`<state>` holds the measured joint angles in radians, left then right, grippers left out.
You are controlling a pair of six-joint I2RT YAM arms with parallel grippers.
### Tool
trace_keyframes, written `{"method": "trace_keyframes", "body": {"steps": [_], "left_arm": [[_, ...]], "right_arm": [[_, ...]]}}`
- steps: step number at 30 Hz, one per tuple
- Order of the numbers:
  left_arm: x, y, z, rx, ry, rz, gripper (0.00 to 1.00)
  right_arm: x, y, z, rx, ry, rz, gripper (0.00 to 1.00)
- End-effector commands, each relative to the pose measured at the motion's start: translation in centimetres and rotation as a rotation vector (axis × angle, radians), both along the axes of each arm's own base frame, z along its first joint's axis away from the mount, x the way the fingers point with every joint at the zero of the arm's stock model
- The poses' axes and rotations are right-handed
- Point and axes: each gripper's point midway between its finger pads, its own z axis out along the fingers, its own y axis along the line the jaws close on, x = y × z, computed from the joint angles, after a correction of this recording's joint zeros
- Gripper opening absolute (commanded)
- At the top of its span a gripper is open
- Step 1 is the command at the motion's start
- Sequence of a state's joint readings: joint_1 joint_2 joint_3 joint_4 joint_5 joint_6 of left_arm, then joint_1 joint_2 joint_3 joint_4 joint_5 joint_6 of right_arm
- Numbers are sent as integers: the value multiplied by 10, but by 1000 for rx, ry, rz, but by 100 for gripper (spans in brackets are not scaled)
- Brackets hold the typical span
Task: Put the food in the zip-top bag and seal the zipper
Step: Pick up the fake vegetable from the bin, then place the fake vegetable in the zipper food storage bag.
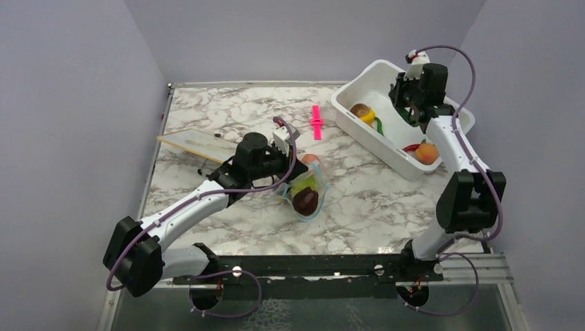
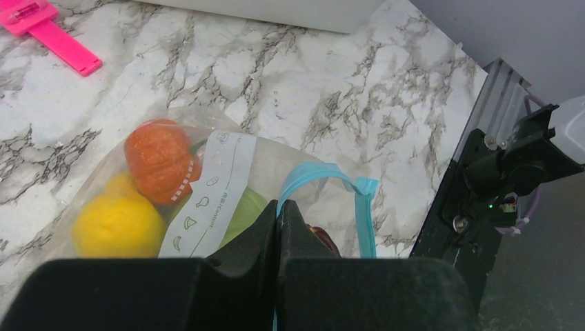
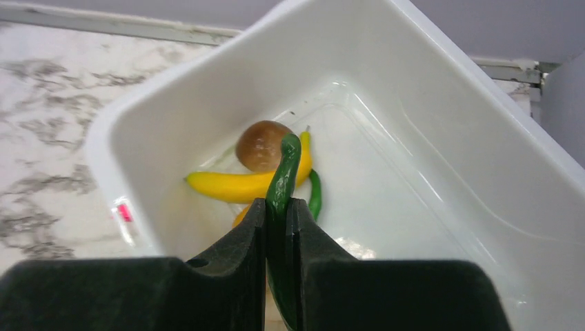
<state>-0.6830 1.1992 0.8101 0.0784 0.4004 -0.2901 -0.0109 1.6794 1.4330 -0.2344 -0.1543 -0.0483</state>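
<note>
The clear zip-top bag (image 1: 307, 193) lies mid-table, its mouth held open. Inside it are an orange pumpkin (image 2: 160, 160), a yellow lemon (image 2: 117, 224), a green piece (image 2: 243, 210) and a dark brown piece (image 1: 305, 201). My left gripper (image 2: 279, 207) is shut on the light blue zipper (image 2: 324, 172) at the bag's edge. My right gripper (image 3: 278, 203) hangs over the white tub (image 3: 428, 89), shut on a thin green pepper (image 3: 284, 172). Below it in the tub lie a brown mushroom (image 3: 261, 145), a yellow piece (image 3: 227, 186) and another green pepper (image 3: 315, 193).
The tub (image 1: 365, 134) at the back right also holds an orange fruit (image 1: 427, 152) and a red chili (image 1: 412, 147). A pink clip (image 1: 316, 122) lies left of the tub. A pale board (image 1: 196, 143) lies behind the left arm.
</note>
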Motion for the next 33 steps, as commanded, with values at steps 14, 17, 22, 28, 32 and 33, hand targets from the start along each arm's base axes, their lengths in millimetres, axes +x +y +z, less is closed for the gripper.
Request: {"method": "trace_keyframes", "body": {"steps": [14, 17, 22, 28, 32, 33], "left_arm": [[28, -28, 88, -107, 88, 65, 0], [31, -30, 93, -123, 105, 77, 0], [32, -36, 96, -138, 187, 91, 0], [37, -38, 93, -142, 238, 117, 0], [42, -38, 89, -142, 258, 131, 0], [43, -38, 90, -145, 262, 133, 0]], "right_arm": [[-154, 106, 127, 483, -269, 436, 1], [-177, 116, 130, 529, -280, 495, 1], [-205, 132, 139, 598, -282, 599, 1], [-238, 156, 165, 645, -341, 770, 1], [-258, 180, 169, 661, -361, 899, 1], [-263, 188, 168, 663, -355, 935, 1]]}}
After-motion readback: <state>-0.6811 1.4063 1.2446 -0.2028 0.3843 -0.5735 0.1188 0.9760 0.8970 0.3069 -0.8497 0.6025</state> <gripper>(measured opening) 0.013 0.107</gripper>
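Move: Over the bin, the right hand already holds the long green vegetable; the bag's mouth lies about 30 cm back towards the base, 28 cm to its left and 8 cm lower. Down on the bin floor, some 19 cm below, the brown item is 11 cm ahead and 6 cm left, and the green chili 5 cm ahead and 1 cm left. From the left hand, which holds the rim, the mouth is about 4 cm back, 3 cm right and 7 cm down. Drawing back some 22 cm, the right hand keeps its grip on the green vegetable and swings it left about 16 cm and up 15 cm, towards the bag; its wrist rolls and turns counter-clockwise about 40 degrees, so the fingers come to point left. The left hand, still pinching the rim, lifts it about 7 cm while easing forward and right, and tips its fingers. ##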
